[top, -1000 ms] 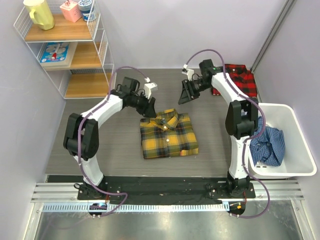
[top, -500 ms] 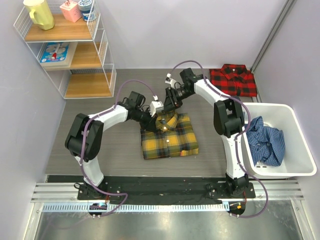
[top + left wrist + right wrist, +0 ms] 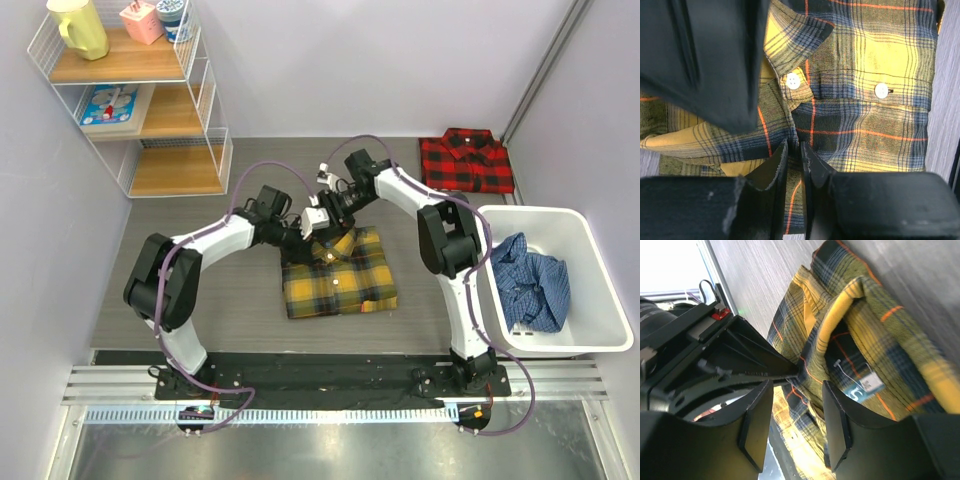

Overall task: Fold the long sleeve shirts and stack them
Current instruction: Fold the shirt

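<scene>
The yellow plaid shirt (image 3: 337, 272) lies folded at the table's middle, collar toward the back. My left gripper (image 3: 312, 237) sits low at the collar's left side. In the left wrist view its jaws (image 3: 794, 146) are pinched together on a fold of yellow cloth beside the buttoned placket (image 3: 793, 81). My right gripper (image 3: 330, 212) hovers just behind the collar. It stands open (image 3: 792, 407), its fingers on either side of the collar edge near the neck label (image 3: 866, 385). The red-and-black shirt (image 3: 468, 160) lies folded at the back right, away from both grippers.
A white bin (image 3: 600, 300) on the right holds a crumpled blue shirt (image 3: 535, 285). A wire shelf unit (image 3: 130, 100) with small items stands at the back left. The two wrists are nearly touching over the collar.
The right arm swung from the back right over to the yellow shirt's collar, and its jaws widened a little. The left gripper moved down onto the collar and closed on the cloth.
</scene>
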Controlling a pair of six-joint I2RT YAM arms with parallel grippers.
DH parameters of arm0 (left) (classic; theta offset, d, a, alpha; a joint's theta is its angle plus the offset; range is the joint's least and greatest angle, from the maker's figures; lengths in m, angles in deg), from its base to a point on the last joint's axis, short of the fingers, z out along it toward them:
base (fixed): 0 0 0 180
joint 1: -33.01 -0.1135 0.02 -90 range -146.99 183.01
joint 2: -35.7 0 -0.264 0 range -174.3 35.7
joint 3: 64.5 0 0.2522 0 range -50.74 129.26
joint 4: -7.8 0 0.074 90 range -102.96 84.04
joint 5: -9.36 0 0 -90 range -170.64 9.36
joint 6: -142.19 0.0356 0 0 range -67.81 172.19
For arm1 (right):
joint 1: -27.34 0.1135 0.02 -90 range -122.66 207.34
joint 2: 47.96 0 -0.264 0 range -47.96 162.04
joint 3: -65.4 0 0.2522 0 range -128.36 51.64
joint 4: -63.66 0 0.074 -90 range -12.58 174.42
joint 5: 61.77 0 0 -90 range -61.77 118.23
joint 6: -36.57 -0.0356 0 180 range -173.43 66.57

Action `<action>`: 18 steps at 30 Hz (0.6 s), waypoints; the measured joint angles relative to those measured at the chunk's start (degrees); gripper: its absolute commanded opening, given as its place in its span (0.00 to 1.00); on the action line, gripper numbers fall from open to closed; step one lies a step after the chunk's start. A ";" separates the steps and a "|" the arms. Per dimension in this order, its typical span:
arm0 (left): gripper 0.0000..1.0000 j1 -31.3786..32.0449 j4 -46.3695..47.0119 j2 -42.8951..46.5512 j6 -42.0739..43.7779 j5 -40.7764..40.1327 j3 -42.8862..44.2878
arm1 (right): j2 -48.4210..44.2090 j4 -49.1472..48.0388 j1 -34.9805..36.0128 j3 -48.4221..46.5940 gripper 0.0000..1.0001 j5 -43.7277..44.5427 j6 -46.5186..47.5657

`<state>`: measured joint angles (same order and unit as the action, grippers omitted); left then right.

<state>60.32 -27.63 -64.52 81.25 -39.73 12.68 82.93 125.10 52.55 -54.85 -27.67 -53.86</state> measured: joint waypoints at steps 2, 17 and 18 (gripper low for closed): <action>0.16 0.37 0.04 0.00 0.57 -0.44 -0.11 | 0.24 0.15 0.66 0.04 0.49 0.33 0.28; 0.15 4.07 -1.90 1.53 7.15 -6.10 -0.70 | 3.78 1.99 0.66 -3.50 0.20 -3.17 1.51; 0.15 4.09 -2.03 1.68 7.45 -6.29 -0.85 | 3.76 1.68 0.57 -3.72 0.28 -3.32 1.49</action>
<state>64.41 -29.66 -62.84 88.70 -46.03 11.83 86.69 126.79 53.12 -58.57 -30.99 -52.37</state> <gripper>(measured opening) 0.148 0.020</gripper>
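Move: The folded yellow plaid shirt's collar edge, beside the left fingertips, lies about 1 cm back, 1 cm to the left and 2 cm below the right hand's open fingers. The neck label is some 3 cm ahead of the right hand, level sideways, and 4 cm lower. From the left hand, already on the cloth, that edge is about 1 cm ahead, 2 cm right and 1 cm below; the collar button is level fore and aft, 4 cm right and 3 cm below. The collar edge is where the right fingers come down, about 2 cm and slightly back, beside the left fingertips; they close fully there to pinch the cloth, then rise some 1.5 cm and ease forward again. The left hand keeps its nearly shut fingertips on the collar's front fold, drifting about 1 cm back and a little down while twisting by roughly 10 degrees. ##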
